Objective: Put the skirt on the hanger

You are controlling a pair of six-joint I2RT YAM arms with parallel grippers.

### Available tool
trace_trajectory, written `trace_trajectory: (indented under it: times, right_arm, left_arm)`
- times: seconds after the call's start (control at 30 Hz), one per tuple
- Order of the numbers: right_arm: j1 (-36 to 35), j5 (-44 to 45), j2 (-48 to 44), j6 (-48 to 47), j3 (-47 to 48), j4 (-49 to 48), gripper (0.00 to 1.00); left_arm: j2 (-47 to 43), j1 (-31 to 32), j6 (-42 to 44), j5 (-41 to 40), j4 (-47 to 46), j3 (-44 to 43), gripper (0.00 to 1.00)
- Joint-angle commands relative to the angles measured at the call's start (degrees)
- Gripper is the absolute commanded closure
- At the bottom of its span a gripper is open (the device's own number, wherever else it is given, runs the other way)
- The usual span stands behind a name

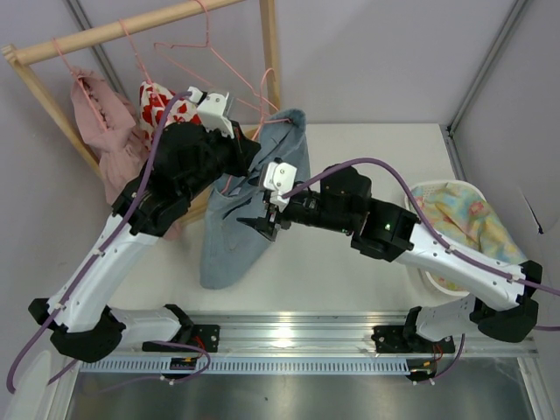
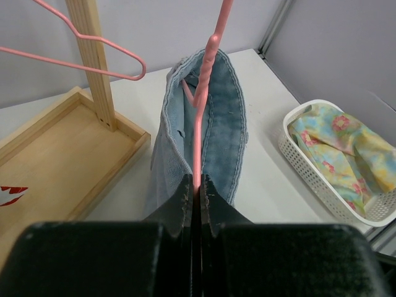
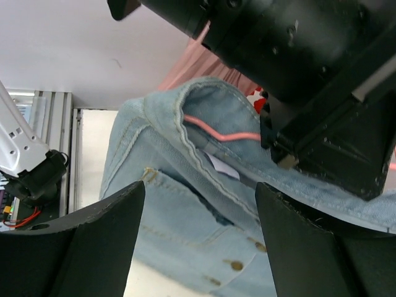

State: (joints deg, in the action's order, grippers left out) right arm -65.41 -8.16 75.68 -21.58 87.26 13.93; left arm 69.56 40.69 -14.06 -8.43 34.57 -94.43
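Observation:
The light blue denim skirt [image 1: 229,229] hangs with its waistband [image 2: 230,117] round the pink wire hanger [image 2: 198,133], and its lower part trails onto the table. My left gripper [image 2: 198,184] is shut on the hanger's wire just outside the waistband. In the right wrist view the hanger [image 3: 224,135] runs inside the skirt [image 3: 185,216] near its open top. My right gripper [image 3: 199,193] is open, level with the front of the skirt by its small buttons, and the denim shows between its fingers. In the top view its fingers sit over the middle of the skirt.
A light wooden rack [image 1: 131,28] stands at the back left, with a base tray [image 2: 62,154]. It carries spare pink hangers [image 1: 219,61], a pale pink dress [image 1: 98,118] and a white garment with red hearts [image 1: 162,105]. A white basket [image 1: 429,278] of flowery cloth sits at the right.

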Motion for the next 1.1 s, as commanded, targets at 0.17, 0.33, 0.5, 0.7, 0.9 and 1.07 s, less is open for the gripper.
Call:
trace_trajectory:
  times: [0.17,0.33,0.5,0.7,0.9,1.07]
  right_arm:
    - [-1.39,0.08,3.33,-3.03,6.95,-4.19,0.33]
    - [-1.56,-0.98,5.44,-2.76,9.24,-2.42,0.71]
    - [-1.57,-3.08,5.53,-2.94,9.68,-0.49,0.69]
    - [-1.48,-5.46,5.44,-2.41,10.38,1.00,0.57]
    - [-1.48,-5.54,6.94,-2.50,11.88,2.41,0.72]
    - [-1.48,-3.79,6.94,-1.01,12.05,0.31,1.00]
  left_arm:
    - [-3.64,-0.34,-2.11,-0.45,-8.55,1.26,1.00]
    - [-4.43,-0.34,-2.02,-0.98,-9.08,1.71,1.00]
    - [-4.87,-0.34,-1.76,-0.98,-9.52,2.15,1.00]
    - [-4.61,-0.34,-1.67,-0.63,-9.78,2.67,1.00]
    - [-5.48,-0.34,-1.49,0.86,-10.75,3.11,1.00]
    - [-7.15,-0.34,-0.71,1.66,-12.41,6.45,1.00]
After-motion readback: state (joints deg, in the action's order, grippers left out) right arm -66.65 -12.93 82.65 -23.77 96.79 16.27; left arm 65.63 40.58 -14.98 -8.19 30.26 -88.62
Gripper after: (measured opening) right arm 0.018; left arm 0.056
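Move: The near corner of the skirt's waistband, with the hanger's near end inside it, is about 3 cm to the left of my open right hand, 1 cm back and 2 cm higher. My left gripper, still holding the hanger, is some 12 cm ahead of that hand and 3 cm to its right; the waistband's far end is about 19 cm ahead and 11 cm right. From my left hand the near corner lies roughly 11 cm back, 5 cm left and a little below. I bring my right fingers about 3 cm left and 2 cm up onto the near corner of the waistband, half closing on the way. They open slightly again as the hand eases back about 1 cm and turns a few degrees counter-clockwise, then shut to pinch the denim edge beside the hanger's near end. My left hand keeps its grip on the hanger and holds it nearly still. ##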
